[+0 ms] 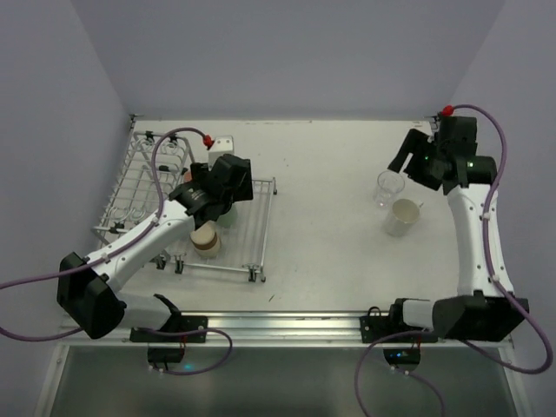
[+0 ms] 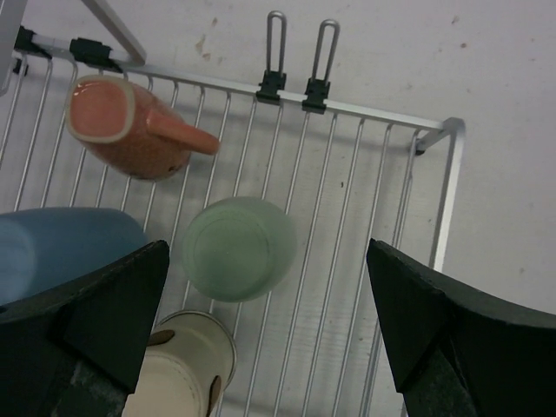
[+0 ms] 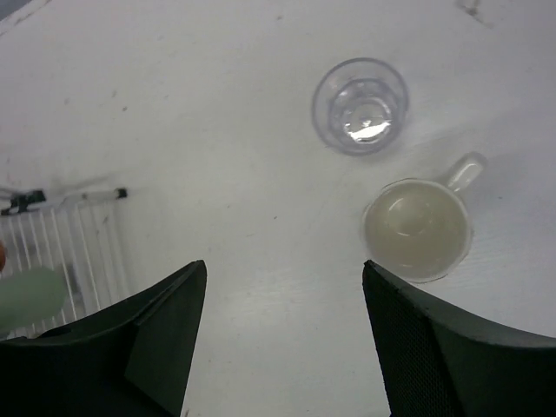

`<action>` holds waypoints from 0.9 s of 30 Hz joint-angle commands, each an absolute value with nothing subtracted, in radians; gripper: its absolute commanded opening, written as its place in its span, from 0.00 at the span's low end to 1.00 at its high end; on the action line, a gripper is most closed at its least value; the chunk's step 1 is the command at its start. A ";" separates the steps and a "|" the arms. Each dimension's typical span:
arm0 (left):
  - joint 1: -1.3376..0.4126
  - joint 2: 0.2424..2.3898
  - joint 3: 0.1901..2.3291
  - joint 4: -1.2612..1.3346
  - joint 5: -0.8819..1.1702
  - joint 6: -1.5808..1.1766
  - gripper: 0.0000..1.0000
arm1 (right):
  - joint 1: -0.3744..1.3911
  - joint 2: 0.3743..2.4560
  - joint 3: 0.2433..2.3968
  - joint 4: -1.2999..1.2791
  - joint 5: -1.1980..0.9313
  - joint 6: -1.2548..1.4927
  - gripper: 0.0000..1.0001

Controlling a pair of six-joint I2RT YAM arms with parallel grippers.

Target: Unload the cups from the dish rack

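Note:
The silver wire dish rack stands at the table's left. My left gripper hovers open above its flat end. Below it a pale green cup stands on the wires. A blue cup and a cream cup are beside it, and a salmon cup lies on its side. At the right, a clear cup and a cream mug stand upright on the table. My right gripper is open above the table near them, holding nothing.
The rack's raised basket end sits by the left wall. The cream cup stands at the rack's near side. Bare white table lies between the rack and the two unloaded cups.

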State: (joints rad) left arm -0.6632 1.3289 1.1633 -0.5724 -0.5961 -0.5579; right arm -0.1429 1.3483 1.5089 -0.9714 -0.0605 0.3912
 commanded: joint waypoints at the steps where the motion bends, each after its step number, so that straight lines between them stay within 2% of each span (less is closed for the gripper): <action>1: -0.655 1.342 1.192 -0.669 -0.699 -0.618 1.00 | -0.019 1.209 1.428 -0.979 -0.052 0.391 0.75; 9: -0.655 1.407 1.184 -0.729 -0.718 -0.682 1.00 | 0.094 0.957 1.321 -0.982 -0.145 0.371 0.75; 24: -0.647 1.509 1.169 -0.704 -0.703 -0.686 1.00 | 0.166 0.881 1.289 -0.974 -0.179 0.354 0.75; 27: -0.632 1.505 1.143 -0.669 -0.677 -0.666 0.96 | 0.170 0.879 1.282 -0.973 -0.181 0.353 0.75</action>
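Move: From the left hand the green cup, lying in the rack, is almost straight below: about 10 cm down and 2 cm to the left. The orange mug lies some 7 cm ahead and 10 cm left of the hand, the blue cup 13 cm left and 2 cm back, the brown-white cup 8 cm back and 6 cm left. From the right hand the green cup is about 48 cm left, 2 cm back and 16 cm lower; the white mug is 22 cm below, 2 cm back and 3 cm right. Bring the left gripper down about 7.5 cm onto the green cup, first shifting some 2 cm left, tipping the fingers steeper on the way and keeping them wide open, one either side of the cup. Meanwhile swing the empty right hand roughly 10 cm back and 10 cm left, rising about 4 cm, away from the white mug towards the rack; turn it some 20 degrees counter-clockwise. ##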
